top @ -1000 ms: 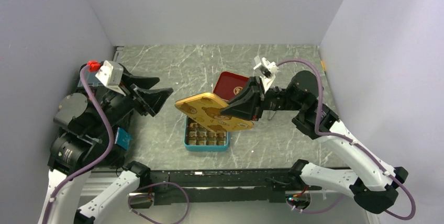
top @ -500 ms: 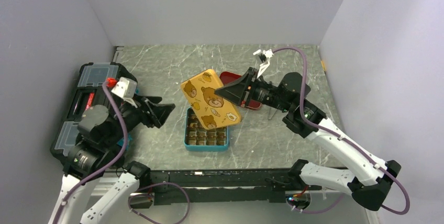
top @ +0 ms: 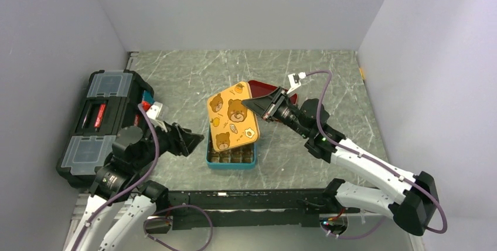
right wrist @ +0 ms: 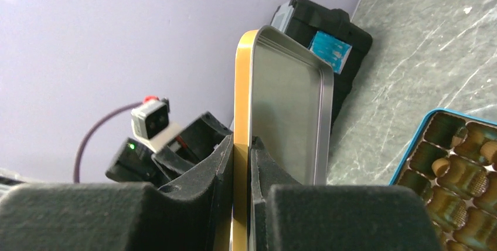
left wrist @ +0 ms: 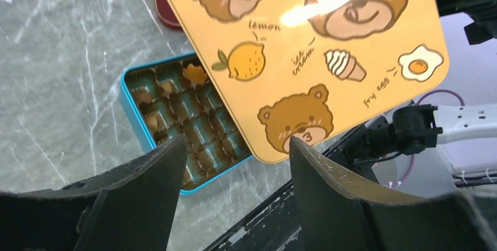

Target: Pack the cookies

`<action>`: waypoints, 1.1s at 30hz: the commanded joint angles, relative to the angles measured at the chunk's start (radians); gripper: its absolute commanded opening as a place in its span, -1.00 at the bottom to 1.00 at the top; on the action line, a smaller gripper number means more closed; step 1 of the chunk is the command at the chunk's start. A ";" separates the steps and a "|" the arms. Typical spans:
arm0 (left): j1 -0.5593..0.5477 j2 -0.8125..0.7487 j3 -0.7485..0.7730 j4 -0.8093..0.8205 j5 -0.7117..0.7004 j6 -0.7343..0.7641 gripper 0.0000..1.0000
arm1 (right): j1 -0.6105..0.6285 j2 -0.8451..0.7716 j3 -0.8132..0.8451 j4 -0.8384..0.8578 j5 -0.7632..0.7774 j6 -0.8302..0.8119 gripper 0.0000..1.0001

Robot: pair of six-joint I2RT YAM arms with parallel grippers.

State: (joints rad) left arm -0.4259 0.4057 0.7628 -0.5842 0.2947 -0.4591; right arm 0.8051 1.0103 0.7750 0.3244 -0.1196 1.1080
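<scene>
The teal tin (top: pixel 231 158) stands at the near middle of the table, its brown square compartments partly showing. An orange flower-shaped cookie (left wrist: pixel 195 75) lies in a far compartment, and small pale and brown cookies (right wrist: pixel 441 166) sit in others. My right gripper (top: pixel 251 104) is shut on the edge of the yellow bear-print lid (top: pixel 232 116), which hangs tilted over the far part of the tin. In the right wrist view the lid (right wrist: pixel 287 104) stands on edge between the pads. My left gripper (top: pixel 196 141) is open just left of the tin, with nothing in it.
A black toolbox (top: pixel 98 116) fills the left side of the table. A dark red tray (top: pixel 256 85) lies behind the lid. Grey walls close in the left, back and right. The black rail (top: pixel 246 198) runs along the near edge.
My right gripper has swung the lid down and turned it, from a flat raised pose to leaning over the tin. My left arm has dropped low toward the near edge, uncovering the toolbox.
</scene>
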 commanded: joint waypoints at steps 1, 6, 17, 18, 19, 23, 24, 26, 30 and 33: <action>0.004 -0.030 -0.040 0.035 0.047 -0.040 0.39 | -0.005 0.018 -0.047 0.226 0.089 0.174 -1.00; 0.004 -0.035 -0.063 0.021 0.062 -0.034 0.40 | -0.005 0.122 -0.132 0.395 0.109 0.294 -1.00; 0.006 0.012 -0.137 0.026 0.028 -0.033 0.36 | -0.006 0.301 -0.292 0.782 0.172 0.369 -1.00; 0.007 0.013 -0.141 0.028 0.023 -0.033 0.36 | -0.005 0.331 -0.301 0.827 0.165 0.381 -1.00; 0.006 0.016 -0.144 0.029 0.018 -0.032 0.36 | -0.004 0.359 -0.308 0.872 0.158 0.394 -1.00; 0.009 0.028 -0.138 0.013 -0.020 -0.034 0.36 | -0.004 0.477 -0.328 1.037 0.138 0.431 -1.00; 0.009 0.032 -0.140 0.012 -0.023 -0.037 0.36 | -0.004 0.501 -0.332 1.072 0.135 0.434 -1.00; 0.010 0.042 -0.144 0.015 -0.022 -0.042 0.36 | -0.004 0.535 -0.340 1.116 0.132 0.440 -1.00; 0.010 0.064 -0.150 0.011 -0.031 -0.049 0.34 | -0.004 0.572 -0.357 1.152 0.128 0.447 -1.00; 0.010 0.074 -0.151 0.007 -0.055 -0.058 0.34 | -0.004 0.591 -0.378 1.170 0.126 0.460 -1.00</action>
State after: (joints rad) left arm -0.4202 0.4656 0.6106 -0.5903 0.2802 -0.4946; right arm 0.8017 1.5879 0.4137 1.3045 0.0162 1.5261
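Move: The right hand already grips the bear lid by its right edge, high over the table; the blue box it is meant for lies about 7 cm to its left, 2 cm ahead and 30 cm below. An orange cookie in the box's far row is some 8 cm ahead and 5 cm left, and the red tray about 21 cm ahead and 9 cm right. From the open, empty left hand the box lies some 9 cm ahead, 8 cm right and 23 cm down. Keeping its pinch on the lid's right edge, the right hand lowers it about 14 cm towards the blue box, edging forward some 5 cm as well, and rolls about 25 degrees about its own fingers so that the lid's far right side goes down and comes nearer to level. The left hand, fingers staying wide open, also sinks about 8 cm beside the box and tips down a little, ending close to the lid's near left corner; whether it touches can't be seen. ##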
